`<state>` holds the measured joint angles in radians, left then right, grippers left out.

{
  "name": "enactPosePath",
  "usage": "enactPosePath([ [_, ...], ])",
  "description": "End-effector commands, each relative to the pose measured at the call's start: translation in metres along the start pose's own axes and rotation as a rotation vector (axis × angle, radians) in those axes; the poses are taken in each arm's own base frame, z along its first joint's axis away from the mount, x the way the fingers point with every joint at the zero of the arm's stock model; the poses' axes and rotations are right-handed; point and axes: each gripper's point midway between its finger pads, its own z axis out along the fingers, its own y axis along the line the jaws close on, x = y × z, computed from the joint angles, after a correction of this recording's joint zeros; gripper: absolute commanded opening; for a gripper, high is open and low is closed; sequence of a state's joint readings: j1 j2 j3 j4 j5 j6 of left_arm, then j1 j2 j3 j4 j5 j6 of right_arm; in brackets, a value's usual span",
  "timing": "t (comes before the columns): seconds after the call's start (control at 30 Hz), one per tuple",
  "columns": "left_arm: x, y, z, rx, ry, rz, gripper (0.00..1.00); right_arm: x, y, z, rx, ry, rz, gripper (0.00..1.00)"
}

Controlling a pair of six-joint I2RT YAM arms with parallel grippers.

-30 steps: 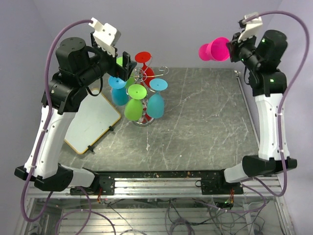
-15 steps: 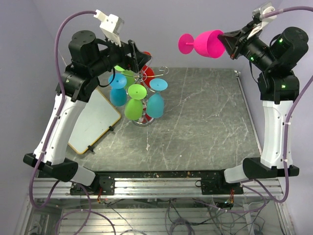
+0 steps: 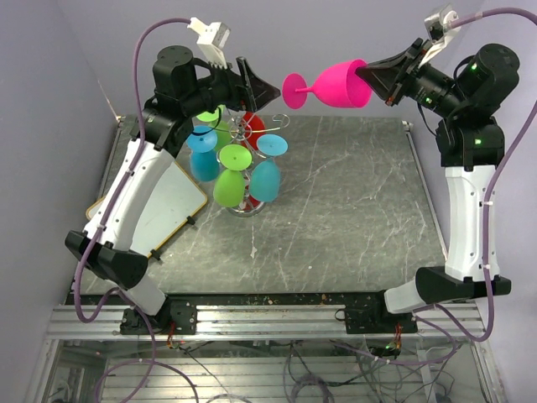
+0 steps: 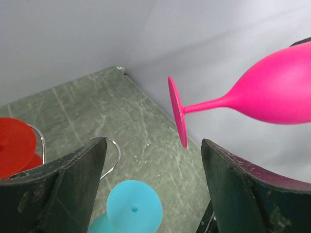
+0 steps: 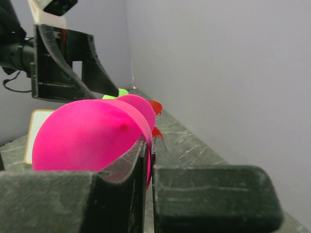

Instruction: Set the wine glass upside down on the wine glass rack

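Note:
A pink wine glass (image 3: 340,86) hangs on its side high above the table's back edge, its foot (image 3: 293,90) pointing left. My right gripper (image 3: 375,80) is shut on its rim, one finger inside the bowl (image 5: 82,136) and one outside. My left gripper (image 3: 270,88) is open just left of the foot. In the left wrist view the foot (image 4: 177,109) stands just beyond the gap between the fingers (image 4: 77,179); nothing touches them. The wine glass rack (image 3: 246,133) stands below, silver wire with scroll arms (image 4: 114,150).
Several coloured glasses hang upside down on the rack: red (image 3: 252,126), blue (image 3: 204,155), green (image 3: 228,180), teal (image 3: 267,172). A white board (image 3: 159,206) lies left of the rack. A grey wall runs close behind the table.
My left arm swung right, from beside the rack to above it. My right arm turned the pink glass foot-first and carried it left towards the left gripper.

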<state>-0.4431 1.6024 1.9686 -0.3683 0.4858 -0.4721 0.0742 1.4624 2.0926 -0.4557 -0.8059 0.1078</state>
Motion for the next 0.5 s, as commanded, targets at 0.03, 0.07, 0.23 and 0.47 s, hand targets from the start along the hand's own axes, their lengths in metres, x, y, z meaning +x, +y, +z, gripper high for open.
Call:
enactPosePath([
  [0.03,-0.015,-0.027,0.007,0.121,-0.042,-0.045,0.88,-0.001,0.009,0.005,-0.065,-0.018,0.025,0.00],
  [0.07,-0.013,-0.026,0.009,0.123,-0.038,-0.049,0.86,-0.001,0.009,0.005,-0.068,-0.017,0.027,0.00],
  [0.23,-0.005,-0.028,0.015,0.138,-0.016,-0.068,0.74,0.000,0.012,0.006,-0.088,-0.016,0.035,0.00],
  [0.47,0.006,-0.032,0.020,0.162,0.014,-0.085,0.58,0.004,0.011,0.007,-0.088,-0.012,0.037,0.00],
])
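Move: The pink wine glass hangs sideways between the hands, its foot towards the left gripper: its middle is about 9 cm right of the left hand, 1 cm nearer the bases and 4 cm higher, the foot only some 4 cm right. A blue glass on the rack sits straight below that hand, about 25 cm down; a red one is about 8 cm ahead, 5 cm left and 20 cm down. From the right hand, the pink glass's middle lies 6 cm left, 1 cm back and 3 cm down. The left hand eases about 2.5 cm to the right towards the foot and stem of the pink wine glass, slowing as it goes and turning some 5 degrees clockwise, while its wide-open fingers start to close, by roughly a third, either side of the foot. The right hand keeps its shut pinch on the rim and offers the glass, creeping about 1 cm left towards the left gripper with a slight counter-clockwise turn. ##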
